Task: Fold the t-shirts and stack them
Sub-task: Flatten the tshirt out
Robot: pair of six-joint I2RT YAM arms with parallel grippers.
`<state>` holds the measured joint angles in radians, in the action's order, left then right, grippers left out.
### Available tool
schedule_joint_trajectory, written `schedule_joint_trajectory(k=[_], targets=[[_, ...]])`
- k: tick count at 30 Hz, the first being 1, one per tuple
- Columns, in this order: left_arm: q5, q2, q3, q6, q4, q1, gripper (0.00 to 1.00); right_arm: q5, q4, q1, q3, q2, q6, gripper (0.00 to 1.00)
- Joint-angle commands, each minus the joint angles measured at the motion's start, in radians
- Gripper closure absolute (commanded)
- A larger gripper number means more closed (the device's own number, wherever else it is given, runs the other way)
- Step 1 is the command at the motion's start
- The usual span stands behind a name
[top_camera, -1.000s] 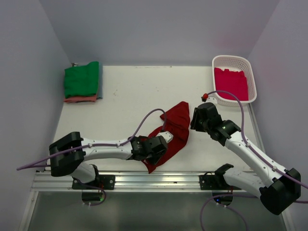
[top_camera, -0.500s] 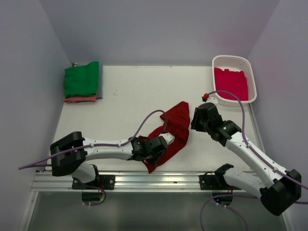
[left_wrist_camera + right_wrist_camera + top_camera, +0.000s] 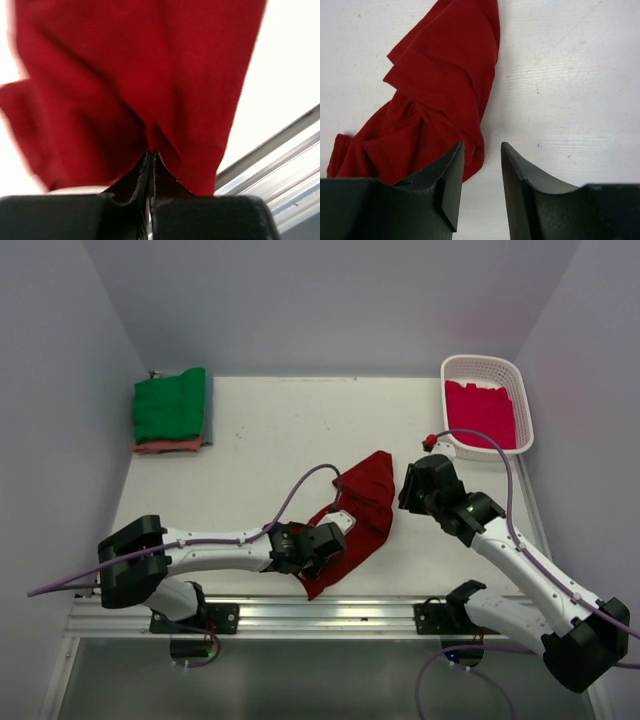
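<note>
A large dark red t-shirt [image 3: 366, 502] lies crumpled on the table near the front middle. My left gripper [image 3: 332, 543] sits at its near-left part. In the left wrist view the jaws [image 3: 151, 153] are shut on a fold of the dark red t-shirt [image 3: 135, 75]. My right gripper [image 3: 405, 498] hovers at the shirt's right edge. In the right wrist view it [image 3: 481, 146] is open, with its left finger over the edge of the dark red t-shirt [image 3: 440, 95] and bare table between the fingers. A crimson-pink t-shirt [image 3: 480, 412] lies in the basket.
The white lattice basket [image 3: 487, 361] stands at the back right. At the back left is a stack of folded shirts: green [image 3: 170, 405] on top, a bluish edge [image 3: 207, 405] and salmon-pink [image 3: 165, 446] beneath. A metal rail [image 3: 320, 615] runs along the table's near edge.
My left gripper has shut on the dark red t-shirt where it was open before. The right gripper has barely moved.
</note>
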<state>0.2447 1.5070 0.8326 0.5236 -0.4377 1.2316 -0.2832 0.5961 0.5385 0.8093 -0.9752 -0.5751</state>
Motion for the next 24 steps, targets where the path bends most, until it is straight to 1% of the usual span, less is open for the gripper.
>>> schedule_joint_trajectory(k=[1,3,4,7,10,13,15,18,20,21,23,24], targets=[[0.195,-0.143,0.120,0.042,-0.145,0.003,1.00,-0.036,-0.001,0.006,-0.004,0.017,0.009,0.61],[0.269,-0.178,0.164,0.046,-0.208,0.003,1.00,-0.031,-0.012,0.008,-0.007,0.012,0.014,0.60],[0.350,-0.203,0.213,0.044,-0.241,0.002,1.00,-0.024,-0.018,0.006,-0.009,0.006,0.017,0.60],[0.460,-0.218,0.299,0.014,-0.367,-0.018,1.00,-0.016,-0.036,0.006,-0.007,-0.019,0.017,0.59],[0.502,-0.223,0.353,-0.036,-0.391,-0.058,1.00,-0.014,-0.065,0.006,0.001,-0.054,0.021,0.58],[0.522,-0.226,0.399,-0.089,-0.389,-0.092,1.00,-0.010,-0.106,0.008,0.021,-0.097,0.027,0.51],[0.541,-0.226,0.430,-0.124,-0.394,-0.103,1.00,-0.007,-0.142,0.008,0.051,-0.154,0.027,0.45],[0.570,-0.222,0.526,-0.172,-0.409,-0.122,1.00,0.031,-0.191,0.008,0.111,-0.264,0.032,0.40],[0.571,-0.217,0.563,-0.201,-0.414,-0.139,1.00,0.053,-0.222,0.008,0.167,-0.331,0.037,0.40],[0.577,-0.209,0.603,-0.224,-0.417,-0.150,1.00,0.064,-0.234,0.008,0.192,-0.397,0.037,0.40],[0.585,-0.199,0.643,-0.249,-0.424,-0.158,1.00,0.101,-0.240,0.006,0.266,-0.456,0.035,0.40],[0.591,-0.186,0.684,-0.275,-0.426,-0.167,1.00,0.122,-0.254,0.006,0.292,-0.512,0.032,0.40]])
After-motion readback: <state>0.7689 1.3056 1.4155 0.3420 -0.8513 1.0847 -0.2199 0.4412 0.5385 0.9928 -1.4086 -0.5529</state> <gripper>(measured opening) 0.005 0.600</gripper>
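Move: The red t-shirt is already pinched in the left hand's shut fingers, its middle some 11 cm ahead and 8 cm to the right, about level; its near corner lies about 7 cm back and 2 cm left. From the right hand, the shirt's far end is about 11 cm ahead, 7 cm left and 13 cm below. The white basket stands roughly 24 cm ahead and 22 cm right of the right hand, 10 cm lower. The pinched t-shirt is hoisted by the left hand some 25 cm, carried about 12 cm forward and a little left, while that wrist swings its fingers up from pointing down, over 30 degrees. The right hand, opening wider, first sinks slightly, then travels forward and left towards the shirt's far end, still short of touching it. ##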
